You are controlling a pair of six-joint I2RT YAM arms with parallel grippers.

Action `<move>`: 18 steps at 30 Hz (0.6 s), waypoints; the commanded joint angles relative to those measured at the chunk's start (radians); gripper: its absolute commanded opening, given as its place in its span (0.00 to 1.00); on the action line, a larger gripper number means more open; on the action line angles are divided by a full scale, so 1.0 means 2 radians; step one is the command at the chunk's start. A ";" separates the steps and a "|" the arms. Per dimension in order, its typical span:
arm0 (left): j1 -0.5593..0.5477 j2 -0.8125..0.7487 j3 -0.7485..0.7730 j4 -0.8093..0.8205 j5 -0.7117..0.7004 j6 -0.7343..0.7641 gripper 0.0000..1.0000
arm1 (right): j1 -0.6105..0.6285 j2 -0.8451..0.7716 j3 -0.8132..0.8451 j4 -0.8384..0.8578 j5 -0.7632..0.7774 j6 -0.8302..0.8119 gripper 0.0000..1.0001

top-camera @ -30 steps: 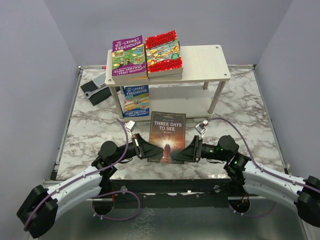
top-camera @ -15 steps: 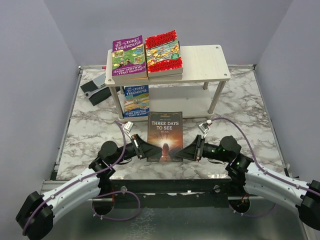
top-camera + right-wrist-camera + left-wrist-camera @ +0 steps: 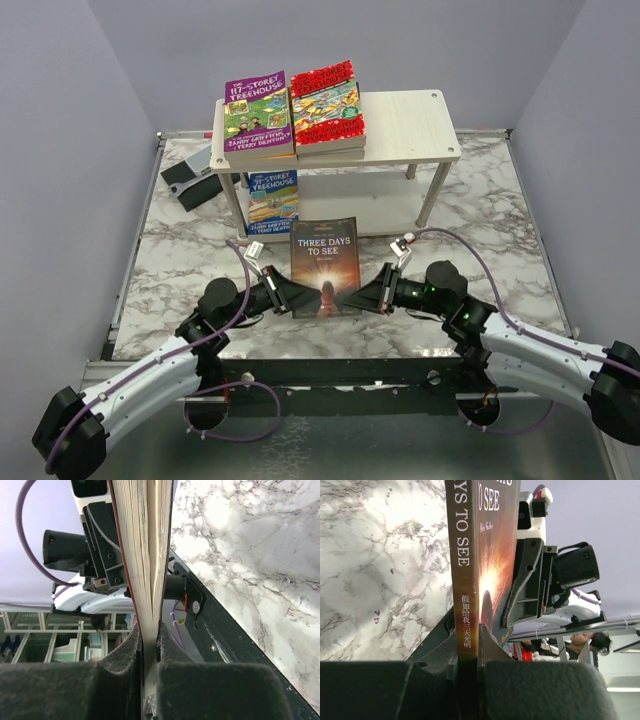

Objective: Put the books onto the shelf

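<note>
The dark book "Three Days to See" (image 3: pixel 325 262) is held between both grippers in front of the shelf (image 3: pixel 410 125). My left gripper (image 3: pixel 289 297) is shut on its spine (image 3: pixel 465 555) near the lower end. My right gripper (image 3: pixel 369 297) is shut on its page edge (image 3: pixel 147 545) on the opposite side. On the shelf's top board lie a purple book (image 3: pixel 257 115) and a red book (image 3: pixel 326 105), each on top of another. A blue book (image 3: pixel 272 200) lies on the lower board at the left.
A flat grey-black device (image 3: pixel 190 178) lies on the marble table (image 3: pixel 480 220) left of the shelf, partly behind its leg. The right half of both shelf boards is bare. Grey walls close in the table on three sides.
My right gripper has shut on the dark book's page edge. The book, gripped from both sides, has shifted slightly left and toward the shelf.
</note>
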 commanded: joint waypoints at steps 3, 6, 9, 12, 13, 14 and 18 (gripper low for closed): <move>-0.002 -0.015 0.055 -0.106 -0.044 0.059 0.12 | 0.006 -0.002 0.046 -0.043 0.045 -0.022 0.01; -0.001 -0.029 0.089 -0.193 -0.083 0.093 0.42 | 0.006 -0.012 0.065 -0.094 0.078 -0.035 0.01; -0.001 -0.040 0.132 -0.274 -0.126 0.133 0.60 | 0.006 -0.013 0.081 -0.124 0.100 -0.048 0.01; -0.001 -0.040 0.181 -0.346 -0.171 0.172 0.78 | 0.006 -0.004 0.092 -0.127 0.107 -0.053 0.01; -0.001 -0.038 0.196 -0.367 -0.189 0.187 0.82 | 0.006 0.001 0.094 -0.126 0.108 -0.053 0.01; -0.001 -0.035 0.212 -0.385 -0.201 0.202 0.83 | 0.006 0.006 0.098 -0.127 0.111 -0.054 0.01; -0.001 -0.024 0.272 -0.444 -0.243 0.263 0.92 | 0.005 0.028 0.127 -0.150 0.134 -0.076 0.01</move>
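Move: The thin Three Days to See book is already pinched between the hands, the left on its spine and the right on its page edge, leaning back towards the base. Its middle is about 4 cm ahead of both hands and 3 cm above them, some 4 cm right of the left hand and 5 cm left of the right. The free lower-shelf spot lies about 32 cm ahead of the right hand, 3 cm left and 12 cm lower; the blue treehouse book sits some 15 cm left of that spot. Open the left gripper wide to let go of the spine, and draw it off up, left and forward, over 4 cm each way, turning its fingers down and more forward by nearly 30 degrees in all. Keep the right gripper shut on the page side and carry the book about 3.5 cm forward towards the lower shelf, rising slightly and turning the wrist some 10 degrees. ##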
